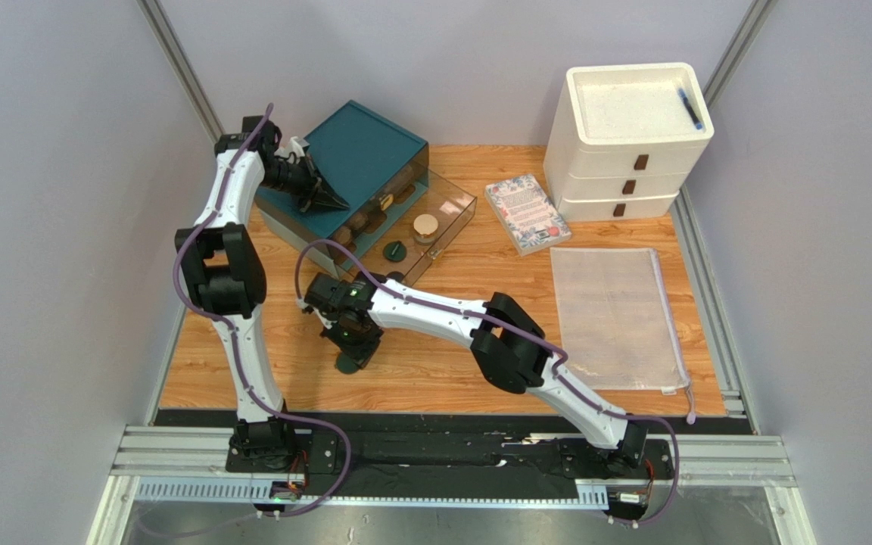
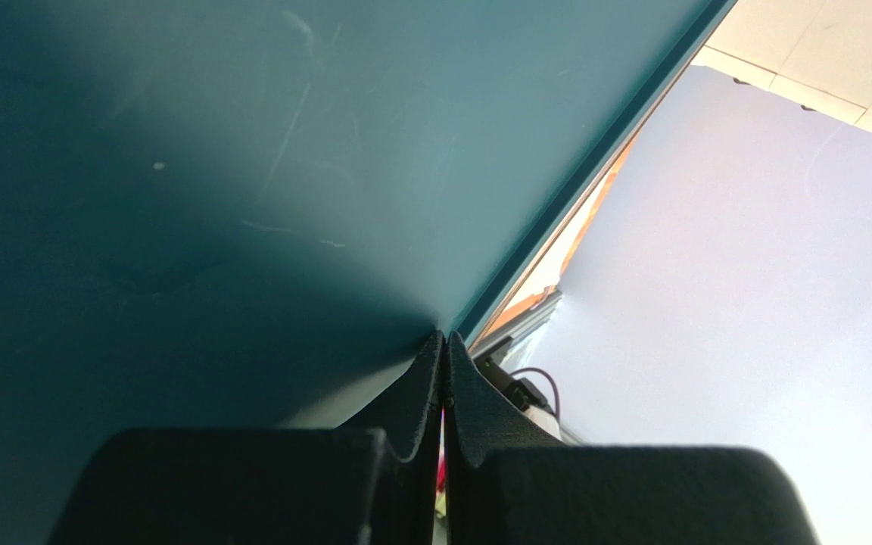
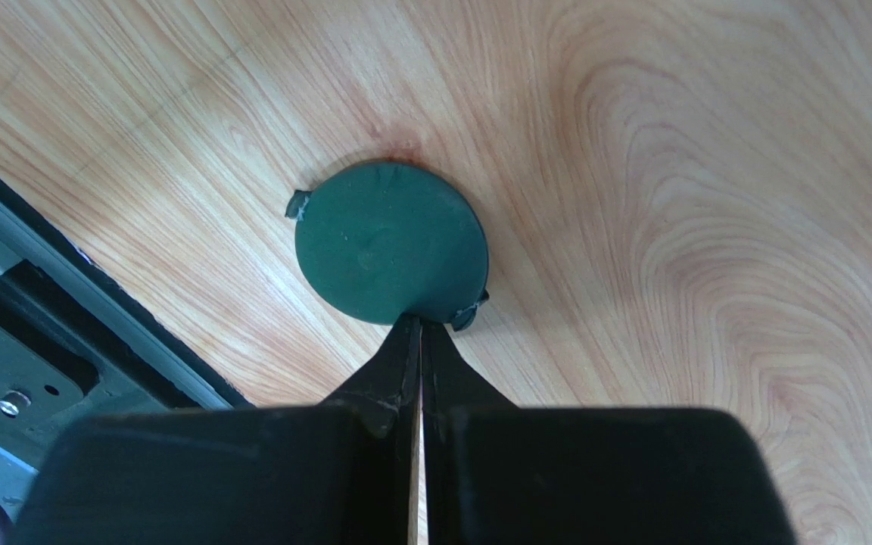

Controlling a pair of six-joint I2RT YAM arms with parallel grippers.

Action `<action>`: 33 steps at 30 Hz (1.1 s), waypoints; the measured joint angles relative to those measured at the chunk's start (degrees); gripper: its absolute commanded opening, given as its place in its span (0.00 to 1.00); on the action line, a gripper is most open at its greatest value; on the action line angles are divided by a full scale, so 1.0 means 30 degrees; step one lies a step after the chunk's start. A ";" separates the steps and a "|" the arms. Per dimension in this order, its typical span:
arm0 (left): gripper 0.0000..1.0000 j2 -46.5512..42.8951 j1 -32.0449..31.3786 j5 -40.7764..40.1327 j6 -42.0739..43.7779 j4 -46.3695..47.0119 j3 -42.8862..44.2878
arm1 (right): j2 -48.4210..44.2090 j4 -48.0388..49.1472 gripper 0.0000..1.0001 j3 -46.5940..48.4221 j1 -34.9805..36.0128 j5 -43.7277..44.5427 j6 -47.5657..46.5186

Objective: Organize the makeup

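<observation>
A round dark green compact point(image 3: 389, 239) lies flat on the wooden table, also in the top view point(image 1: 349, 363). My right gripper point(image 3: 420, 324) is shut, its tips touching the compact's near rim; the top view shows it point(image 1: 352, 344) right over the compact. My left gripper point(image 2: 444, 341) is shut, its tips against the teal lid point(image 2: 236, 170) of the organizer box point(image 1: 367, 153). In the top view it point(image 1: 333, 202) sits at the lid's front edge. The clear drawer point(image 1: 458, 216) below holds another dark compact point(image 1: 393, 250), a round tan jar point(image 1: 425, 227) and other small pieces.
A white three-drawer unit point(image 1: 634, 136) with a dark pen point(image 1: 691, 110) on top stands at the back right. A patterned booklet point(image 1: 526, 212) and a clear mesh pouch point(image 1: 617, 316) lie on the right. A metal rail point(image 3: 20, 341) runs along the table's near edge.
</observation>
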 measured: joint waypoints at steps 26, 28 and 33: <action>0.00 -0.0270 0.0036 -0.0087 -0.0080 0.0197 -0.0437 | -0.3599 0.0539 0.69 -0.1610 -0.0823 -0.0648 -0.1472; 0.00 -0.0270 0.0036 -0.0087 -0.0087 0.0204 -0.0444 | -0.3045 0.0503 0.70 -0.1231 -0.0794 -0.1209 -0.1464; 0.00 -0.0270 0.0036 -0.0087 -0.0146 0.0219 -0.0481 | -0.1224 0.0488 0.70 -0.0189 -0.0787 -0.2375 -0.1355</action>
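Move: The green disc, still flat on the table, lies about 3 cm to the right hand's left, at most 1 cm ahead and roughly 1 cm below its shut, empty fingertips. The open drawer's middle is some 25 cm ahead and 8 cm right of that hand; a second green disc in it lies about 22 cm ahead and 5 cm right. From the left hand, the disc on the table lies about 27 cm back, 2 cm right and 16 cm below. The green disc is left lying as the right hand, shut on nothing beside its rim, first slides low to the right by about 3.5 cm, then climbs roughly 7 cm, drifting a little forward. Near the top the fingers spread wide, and the hand swings back left about 4 cm and sinks some 4 cm over the disc for another try, rolling around 10 degrees so that its left side rises. ##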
